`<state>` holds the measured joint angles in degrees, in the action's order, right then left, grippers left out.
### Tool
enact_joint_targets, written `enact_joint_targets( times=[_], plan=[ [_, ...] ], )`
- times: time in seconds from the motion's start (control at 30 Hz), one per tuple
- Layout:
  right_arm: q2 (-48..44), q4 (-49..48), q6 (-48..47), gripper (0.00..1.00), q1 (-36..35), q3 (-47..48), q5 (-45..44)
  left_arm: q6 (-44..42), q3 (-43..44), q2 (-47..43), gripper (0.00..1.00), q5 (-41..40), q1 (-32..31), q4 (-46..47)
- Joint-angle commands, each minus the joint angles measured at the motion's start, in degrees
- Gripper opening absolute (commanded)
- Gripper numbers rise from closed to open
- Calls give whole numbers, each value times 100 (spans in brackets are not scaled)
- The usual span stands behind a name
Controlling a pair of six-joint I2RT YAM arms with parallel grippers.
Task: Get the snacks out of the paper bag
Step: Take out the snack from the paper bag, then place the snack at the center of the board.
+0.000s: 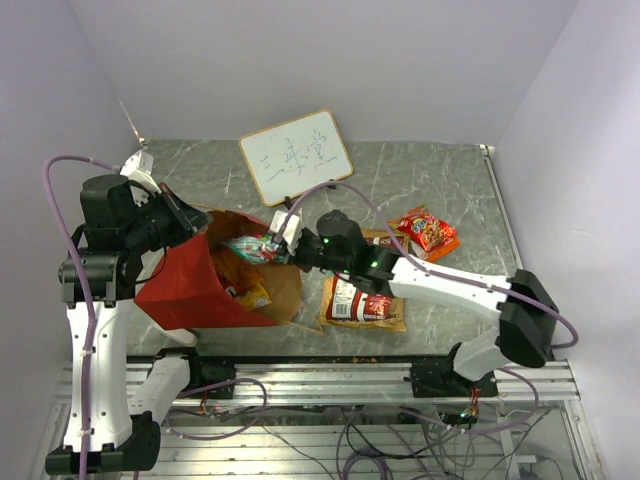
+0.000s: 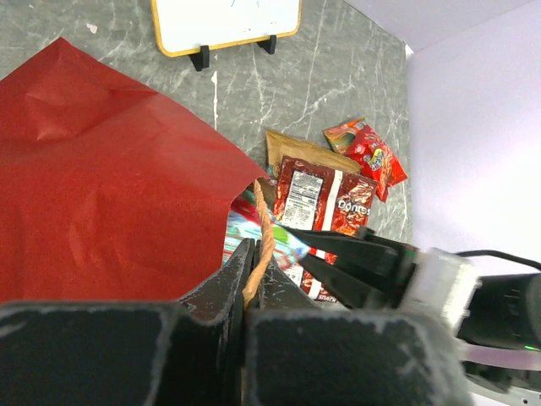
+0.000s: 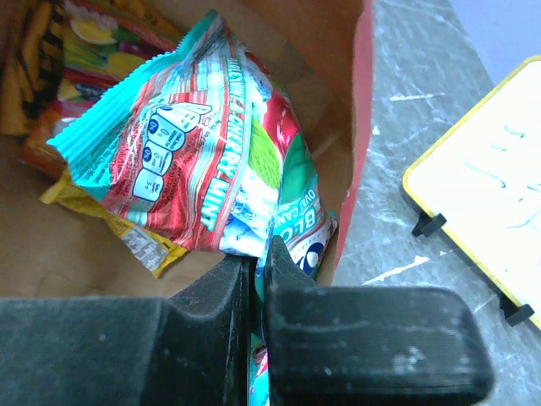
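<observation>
The red paper bag [image 1: 190, 285] lies on its side with its brown mouth facing right. My left gripper [image 1: 192, 225] [image 2: 256, 252] is shut on the bag's twisted paper handle [image 2: 266, 222] at the mouth's upper rim. My right gripper [image 1: 283, 240] [image 3: 259, 264] reaches into the mouth and is shut on the corner of a teal and red mint packet [image 3: 194, 161] [image 1: 250, 247]. Yellow and orange packets [image 3: 59, 76] lie deeper in the bag. A red packet [image 1: 360, 302] [image 2: 325, 199] and an orange-red packet [image 1: 428, 232] [image 2: 372, 156] lie on the table to the right.
A white framed writing board [image 1: 296, 157] [image 3: 482, 194] stands behind the bag. A flat brown packet [image 1: 390, 320] lies under the red one. Walls close in the table on three sides, and a metal rail [image 1: 350, 378] runs along the near edge.
</observation>
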<state>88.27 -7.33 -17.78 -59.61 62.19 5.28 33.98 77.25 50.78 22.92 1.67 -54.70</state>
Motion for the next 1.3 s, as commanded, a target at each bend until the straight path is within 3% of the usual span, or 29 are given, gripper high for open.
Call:
enact_joint_targets(
  times=[0.0,0.27,0.33,0.43,0.6,0.7,0.83,1.03,1.27],
  plan=[
    [-833,314,359,0,99,-6,379,104,-88,-17,7,-86,-8,372],
    [-2059,1150,495,0,158,22,201,110,-151,111,7,-167,-8,499],
    [-2252,1301,651,0,182,85,-380,94,-143,147,7,-173,-9,547],
    [-2190,1808,1142,0,361,451,-1961,96,-132,201,7,-174,-9,609],
    [-1824,2722,1623,0,1550,880,-3186,109,-132,219,7,-171,-9,671],
    [-1572,3121,1647,0,2544,971,-3406,39,-51,258,7,-148,-9,621],
    [-1348,2990,1239,0,3064,751,-4247,-119,104,371,7,-125,-9,482],
    [-803,3021,1335,0,3952,605,-4304,-153,154,482,7,56,-9,493],
    [-408,2879,1092,0,4039,297,-4055,-212,268,642,7,269,-9,409]
  ],
)
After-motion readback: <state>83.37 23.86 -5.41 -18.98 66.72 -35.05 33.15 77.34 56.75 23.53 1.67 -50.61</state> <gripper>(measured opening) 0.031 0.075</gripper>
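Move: The turquoise candy bag is already in my right fingers at the paper bag's mouth. It is going to the table by the red snack packs, about 38 cm to my right hand's right, 17 cm ahead and 20 cm below. The Doritos bag lies some 24 cm right, 5 cm ahead; the paper bag's middle is about 17 cm left, 3 cm back. From my left hand the packs are roughly 57 cm right, 18 cm ahead. I lift the candy bag about 12 cm out of the paper bag with my right hand, easing back and right, then swing it some 35 cm right and forward over the Doritos bag, sinking again towards the red packs. The wrist turns about 80 degrees clockwise, fingers still shut. My left hand keeps its pinch on the paper bag's rope handle, easing 3 cm forward. ##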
